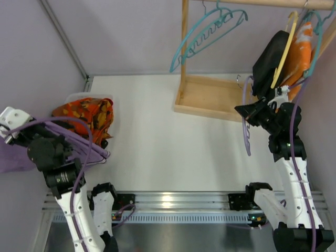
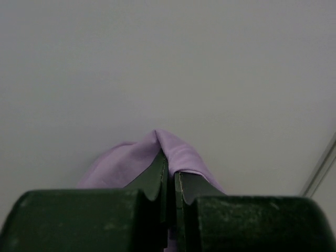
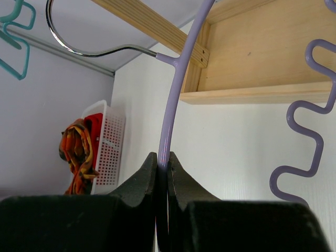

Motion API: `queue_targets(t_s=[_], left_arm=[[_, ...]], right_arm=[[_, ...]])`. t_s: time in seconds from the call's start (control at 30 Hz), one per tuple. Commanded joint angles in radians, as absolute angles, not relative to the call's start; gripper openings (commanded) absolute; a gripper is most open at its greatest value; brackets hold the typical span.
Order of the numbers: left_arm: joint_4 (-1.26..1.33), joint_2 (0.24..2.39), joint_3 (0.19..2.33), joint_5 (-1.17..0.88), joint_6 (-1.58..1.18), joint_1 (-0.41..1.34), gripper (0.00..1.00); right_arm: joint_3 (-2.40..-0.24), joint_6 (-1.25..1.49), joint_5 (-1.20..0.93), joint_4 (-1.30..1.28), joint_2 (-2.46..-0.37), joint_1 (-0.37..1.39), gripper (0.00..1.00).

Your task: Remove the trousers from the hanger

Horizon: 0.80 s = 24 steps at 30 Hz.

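My right gripper (image 1: pixel 248 111) is shut on the thin lavender hanger (image 1: pixel 245 134) and holds it upright above the table, in front of the wooden rack. In the right wrist view the fingertips (image 3: pixel 163 157) pinch the hanger's arm (image 3: pixel 170 105), and its silver hook (image 3: pixel 79 50) curves up to the left. No cloth hangs on the hanger. My left gripper (image 2: pixel 170 170) is shut on a fold of the lavender trousers (image 2: pixel 142 157), facing a plain wall. From above, the trousers (image 1: pixel 11 160) show as a purple bunch at the far left edge beside the left arm.
A white basket (image 1: pixel 79 97) with an orange patterned garment (image 1: pixel 86 115) stands at the left. The wooden rack (image 1: pixel 210 100) at the back right carries a teal hanger (image 1: pixel 210 31), a yellow hanger (image 1: pixel 283 58), a black garment (image 1: pixel 270 58) and an orange garment (image 1: pixel 303 50).
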<state>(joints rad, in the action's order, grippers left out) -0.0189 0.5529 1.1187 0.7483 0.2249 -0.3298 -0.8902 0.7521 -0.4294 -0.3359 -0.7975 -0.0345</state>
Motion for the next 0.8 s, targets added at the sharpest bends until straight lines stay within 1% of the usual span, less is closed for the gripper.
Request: queue_targets(t_s=[0.0,0.13,0.37,0.47,0.77], left_arm=[[0.083,0.681,1.173,0.678,0.131,-0.337,0.0],[0.149,0.805,1.196,0.579,0.08,-0.336,0.0],[0.182,1.078,1.227,0.433,-0.044,-0.334,0.0],[0.196,1.161,1.23,0.381,-0.1,-0.331,0.0],[0.273,1.298,1.017,0.302,-0.051,-0.245,0.0]], right_arm=[[-0.928,0.742,-0.448,-0.235,-0.795,-0.025,0.0],[-0.953,0.732,-0.459,-0.233,-0.792,-0.025,0.0],[-0.986,0.747,-0.468,-0.238,-0.787,-0.023,0.0],[-1.0,0.753,-0.479,-0.238,-0.793,-0.023,0.0],[-1.032,0.755,-0.476,-0.242,-0.798,-0.021,0.0]])
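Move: The white basket the trousers are bound for lies about 20 cm ahead of the left gripper, roughly level with it sideways and some 42 cm below. The orange camouflage cloth heaped in the basket sits about 21 cm ahead and 1 cm to the right, around 37 cm down. From the right gripper, the basket is roughly 68 cm to the left, 3 cm farther out and 22 cm lower. Bring the left gripper, fingers still shut on the purple trousers, about 29 cm forward, nearly level at first and then sinking some 18 cm in all, to carry them over the basket. Turn the wrist clockwise by roughly 30 degrees and tip it down as you go. Keep the right grip on the empty purple hanger and raise it slightly. ##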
